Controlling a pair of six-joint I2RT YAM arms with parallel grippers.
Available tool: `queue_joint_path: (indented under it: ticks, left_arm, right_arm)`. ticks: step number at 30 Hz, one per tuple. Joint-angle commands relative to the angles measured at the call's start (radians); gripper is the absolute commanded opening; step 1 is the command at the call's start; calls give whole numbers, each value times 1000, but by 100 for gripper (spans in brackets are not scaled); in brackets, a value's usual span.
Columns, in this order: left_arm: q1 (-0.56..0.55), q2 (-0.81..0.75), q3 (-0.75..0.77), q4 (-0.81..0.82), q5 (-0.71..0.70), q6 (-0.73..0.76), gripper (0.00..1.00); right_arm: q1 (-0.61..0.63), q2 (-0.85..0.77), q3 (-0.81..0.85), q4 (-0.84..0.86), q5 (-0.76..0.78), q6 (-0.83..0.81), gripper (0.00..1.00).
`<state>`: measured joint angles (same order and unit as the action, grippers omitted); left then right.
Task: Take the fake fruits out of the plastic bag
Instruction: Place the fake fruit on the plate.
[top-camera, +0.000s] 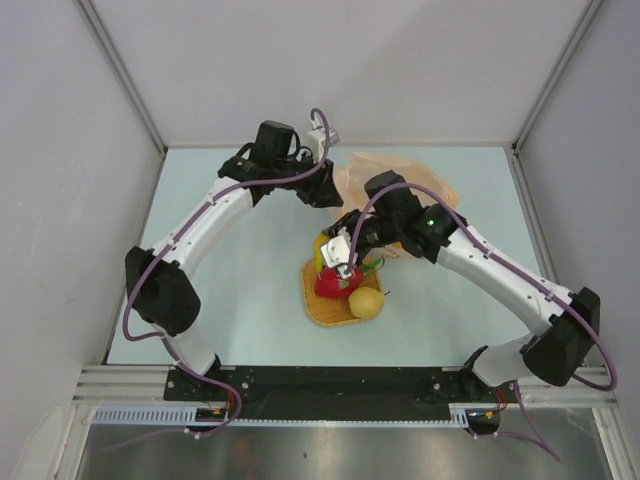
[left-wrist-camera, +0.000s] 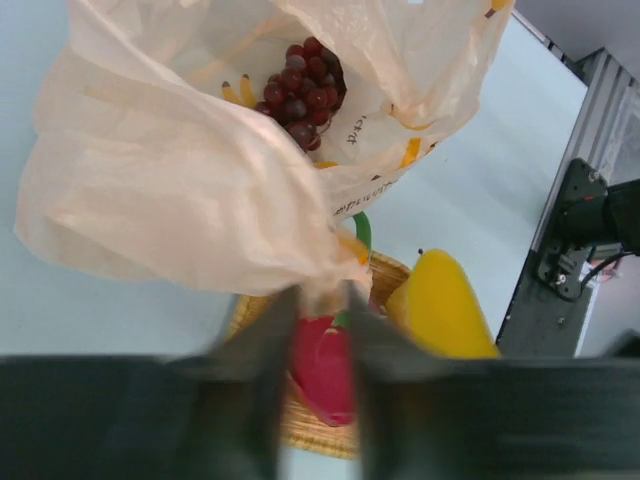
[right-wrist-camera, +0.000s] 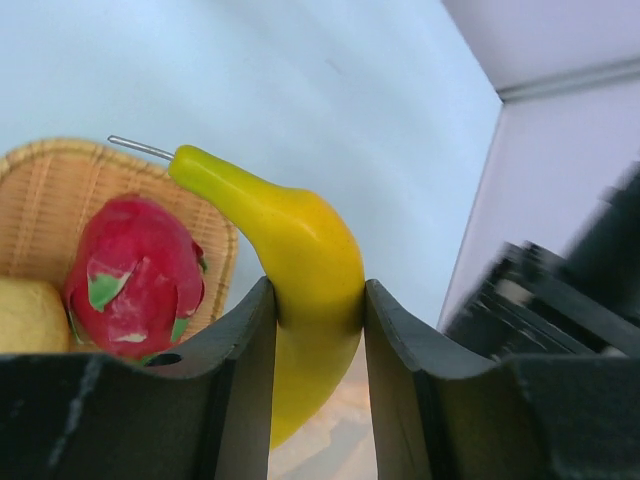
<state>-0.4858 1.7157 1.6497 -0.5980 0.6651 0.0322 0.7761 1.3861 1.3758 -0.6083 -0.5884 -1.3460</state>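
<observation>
The peach plastic bag (top-camera: 372, 166) lies at the back of the table. My left gripper (top-camera: 335, 188) is shut on its edge and holds its mouth up; in the left wrist view the gripper (left-wrist-camera: 320, 295) pinches the bag (left-wrist-camera: 170, 190). Dark red grapes (left-wrist-camera: 305, 90) lie inside. My right gripper (top-camera: 338, 252) is shut on the yellow banana (top-camera: 321, 249) just above the tray's far edge; in the right wrist view the gripper (right-wrist-camera: 317, 287) clamps the banana (right-wrist-camera: 300, 225). The red fruit with green tips (top-camera: 335, 283) and the round yellow fruit (top-camera: 366, 303) sit in the tray.
The orange woven square tray (top-camera: 322, 312) stands mid-table, in front of the bag; it also shows in the right wrist view (right-wrist-camera: 60, 185). White walls enclose the pale table on three sides. Both arms arch over the table's middle.
</observation>
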Motion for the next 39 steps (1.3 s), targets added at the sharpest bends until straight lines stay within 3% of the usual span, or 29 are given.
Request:
queue_joint_path:
  ticks: [1, 2, 3, 6, 10, 16, 23, 31, 36, 39]
  left_arm:
    - [41, -4, 102, -17, -27, -3, 55]
    - [50, -5, 114, -20, -54, -9, 63]
    - [70, -17, 125, -17, -76, -12, 82]
    - [110, -74, 137, -3, -120, -5, 98]
    - [156, -174, 101, -5, -128, 14, 98]
    - [230, -371, -59, 24, -119, 2, 99]
    - [305, -525, -200, 38, -76, -25, 99]
    - [389, -594, -294, 67, -19, -101, 99]
    - [408, -610, -312, 66, 7, -115, 99]
    - [408, -610, -311, 60, 8, -117, 99]
  right_arm:
    - [9, 63, -7, -91, -77, -329, 10]
    - [8, 79, -7, -112, -89, -458, 10]
    - [6, 93, -7, -116, -99, -513, 11]
    - [-1, 151, -7, -90, -123, -709, 8]
    - [0, 226, 8, -167, -168, -930, 6]
    - [29, 355, 55, -310, -154, -1258, 15]
    - [83, 422, 66, -306, -97, -1285, 13]
    - [111, 438, 104, -291, -106, -1289, 10]
    - [115, 485, 219, -389, -162, -1289, 17]
    - [123, 522, 213, -348, -154, -1289, 21]
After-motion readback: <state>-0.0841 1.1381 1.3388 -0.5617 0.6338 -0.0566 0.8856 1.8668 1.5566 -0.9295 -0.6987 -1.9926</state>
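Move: The plate for the held banana lies about 23 cm below the right hand, roughly 2 cm back and 3 to its right. The dragon fruit sits on the plate, 1 cm back and 3 right of that hand; the pear, 5 back and 8 right. The left hand pinches the bag's rim; the bag's body is some 10 cm ahead, 16 right and 14 below it. Right lowers banana some 15 cm, turning counter-clockwise, towards the plate's left rim; left opens, frees bag, swings left. ##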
